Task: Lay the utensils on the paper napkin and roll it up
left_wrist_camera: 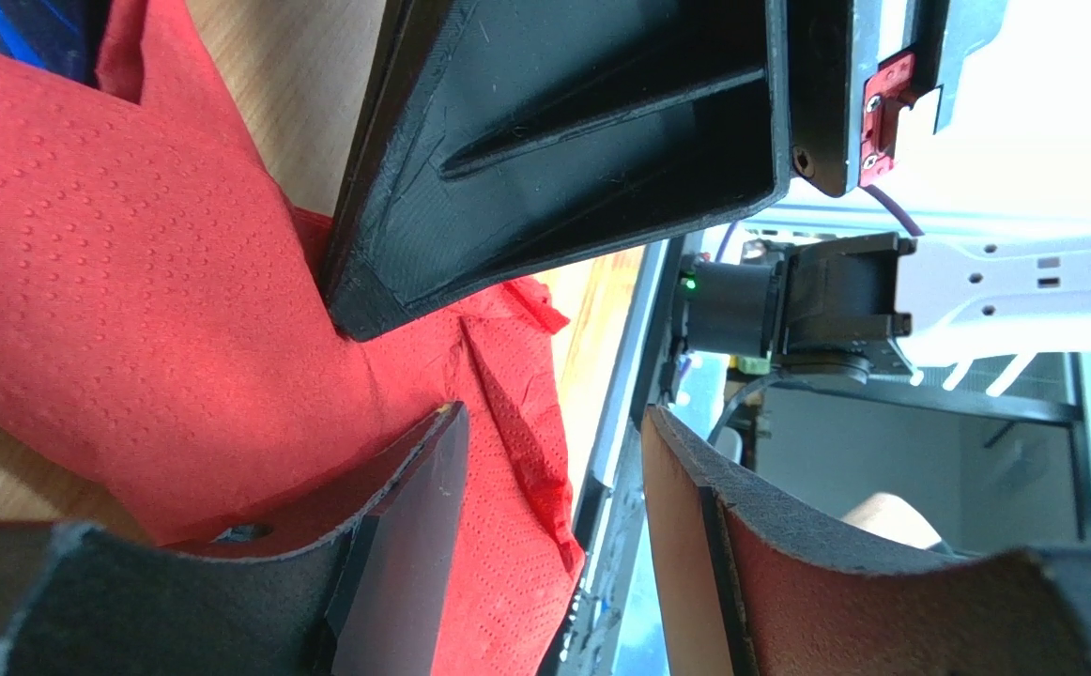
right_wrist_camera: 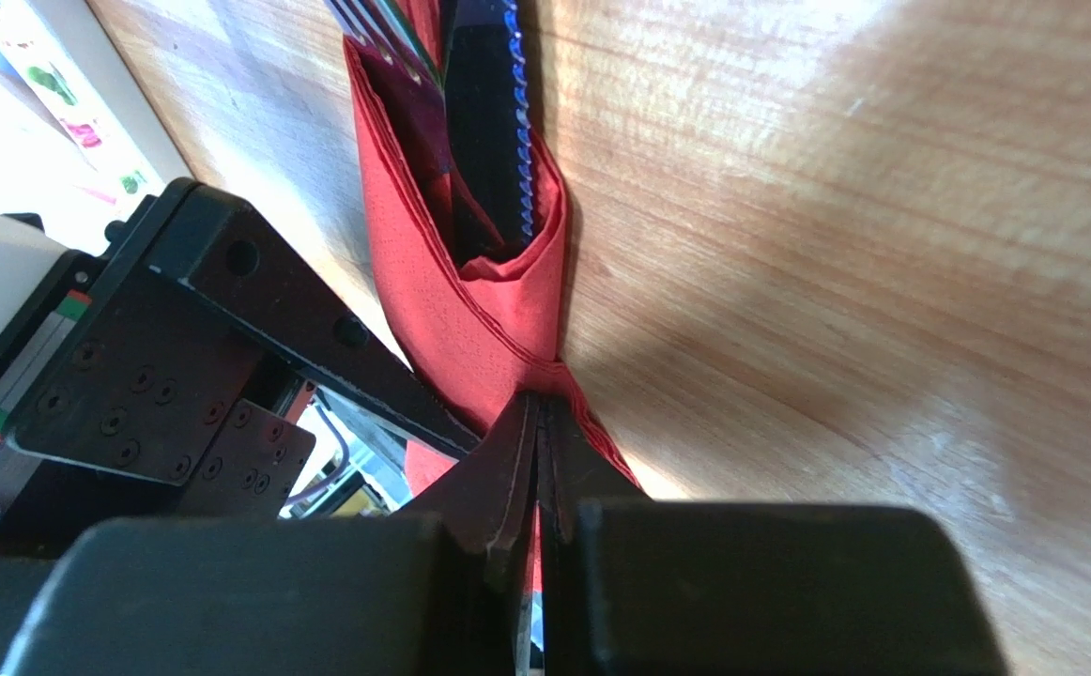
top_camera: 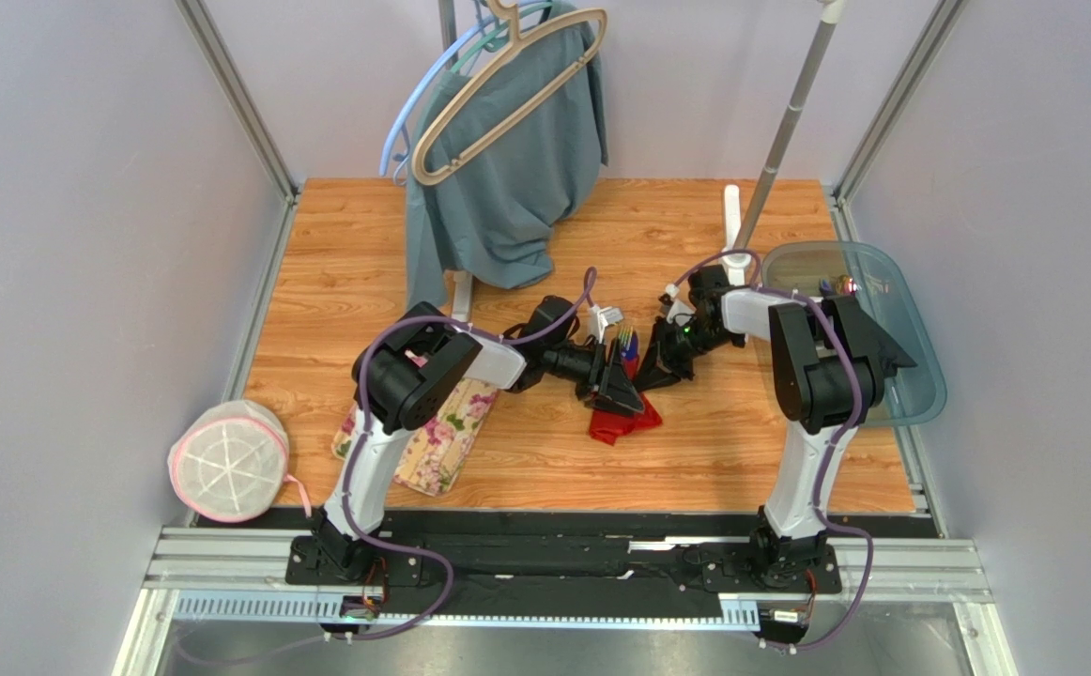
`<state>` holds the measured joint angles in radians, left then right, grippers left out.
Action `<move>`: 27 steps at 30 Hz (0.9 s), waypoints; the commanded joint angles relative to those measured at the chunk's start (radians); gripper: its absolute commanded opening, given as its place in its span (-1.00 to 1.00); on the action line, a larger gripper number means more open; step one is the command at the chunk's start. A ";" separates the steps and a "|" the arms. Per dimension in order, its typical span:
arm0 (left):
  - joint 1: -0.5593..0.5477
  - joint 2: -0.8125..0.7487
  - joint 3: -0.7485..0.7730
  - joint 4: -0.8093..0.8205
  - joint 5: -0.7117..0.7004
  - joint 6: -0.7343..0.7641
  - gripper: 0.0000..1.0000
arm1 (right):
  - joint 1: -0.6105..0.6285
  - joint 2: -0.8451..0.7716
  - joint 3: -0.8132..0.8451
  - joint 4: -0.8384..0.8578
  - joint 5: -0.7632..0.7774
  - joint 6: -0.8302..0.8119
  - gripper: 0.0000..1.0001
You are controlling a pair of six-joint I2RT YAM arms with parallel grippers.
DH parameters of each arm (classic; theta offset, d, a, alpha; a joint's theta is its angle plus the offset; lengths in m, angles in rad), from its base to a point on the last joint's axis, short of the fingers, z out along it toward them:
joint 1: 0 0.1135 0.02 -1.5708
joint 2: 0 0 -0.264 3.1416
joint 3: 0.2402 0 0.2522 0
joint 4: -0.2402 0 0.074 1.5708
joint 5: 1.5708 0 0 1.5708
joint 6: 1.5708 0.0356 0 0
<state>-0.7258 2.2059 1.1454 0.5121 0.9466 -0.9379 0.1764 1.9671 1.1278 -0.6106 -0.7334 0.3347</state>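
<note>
The red paper napkin (top_camera: 625,418) lies crumpled on the wooden table between both arms. In the right wrist view it is folded into a pocket (right_wrist_camera: 431,289) around the utensils (right_wrist_camera: 488,113); a blue serrated knife and a fork's tines show inside. The utensils' tips (top_camera: 628,344) stick out above the napkin in the top view. My right gripper (right_wrist_camera: 544,406) is shut, pinching the napkin's gathered fold at its near end. My left gripper (left_wrist_camera: 551,420) stands open over the napkin (left_wrist_camera: 114,254), one finger (left_wrist_camera: 410,493) resting against the sheet and nothing clasped. A blue utensil (left_wrist_camera: 22,31) shows at the corner.
A cream floral mat (top_camera: 441,423) lies under the left arm. A grey-green garment (top_camera: 509,183) on a beige hanger (top_camera: 502,92) hangs at the back. A clear teal bin (top_camera: 869,331) sits at the right, a round white mesh pouch (top_camera: 230,461) at the left edge, and a grey pole (top_camera: 787,127) leans at the back right.
</note>
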 commanded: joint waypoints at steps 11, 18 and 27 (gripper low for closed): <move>0.005 -0.287 -0.084 -0.247 -0.105 0.212 0.11 | 0.017 0.042 -0.022 0.038 0.204 -0.036 -0.99; 0.005 -0.312 -0.134 -0.254 -0.072 0.171 -0.27 | 0.025 0.044 -0.019 0.040 0.206 -0.036 -0.99; 0.003 -0.154 -0.127 -0.259 -0.057 0.169 -0.59 | 0.026 0.050 -0.010 0.035 0.207 -0.040 -1.00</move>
<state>-0.7223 1.9865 1.0195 0.2573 0.8684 -0.7795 0.1852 1.9671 1.1290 -0.6086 -0.7155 0.3359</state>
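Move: The near left corner of the red napkin lies about 3 cm back, 5 cm to the left and 3 cm below the left hand. From that hand, the exposed utensil ends are some 10 cm ahead, 1 cm left and 3 cm lower. For the right hand, the folded seam is right under its closed fingertips, about 1 cm down; the utensil ends are some 6 cm ahead and 2 cm left, about level. Up first, about 6 cm, the left hand comes free of the napkin while sliding left, then arcs back down towards the napkin's near left corner, ending some 3.5 cm farther left and a little nearer the base. Its fingers close well over halfway on the way. The right hand stays put, shut fingertips keeping the folded seam down. ##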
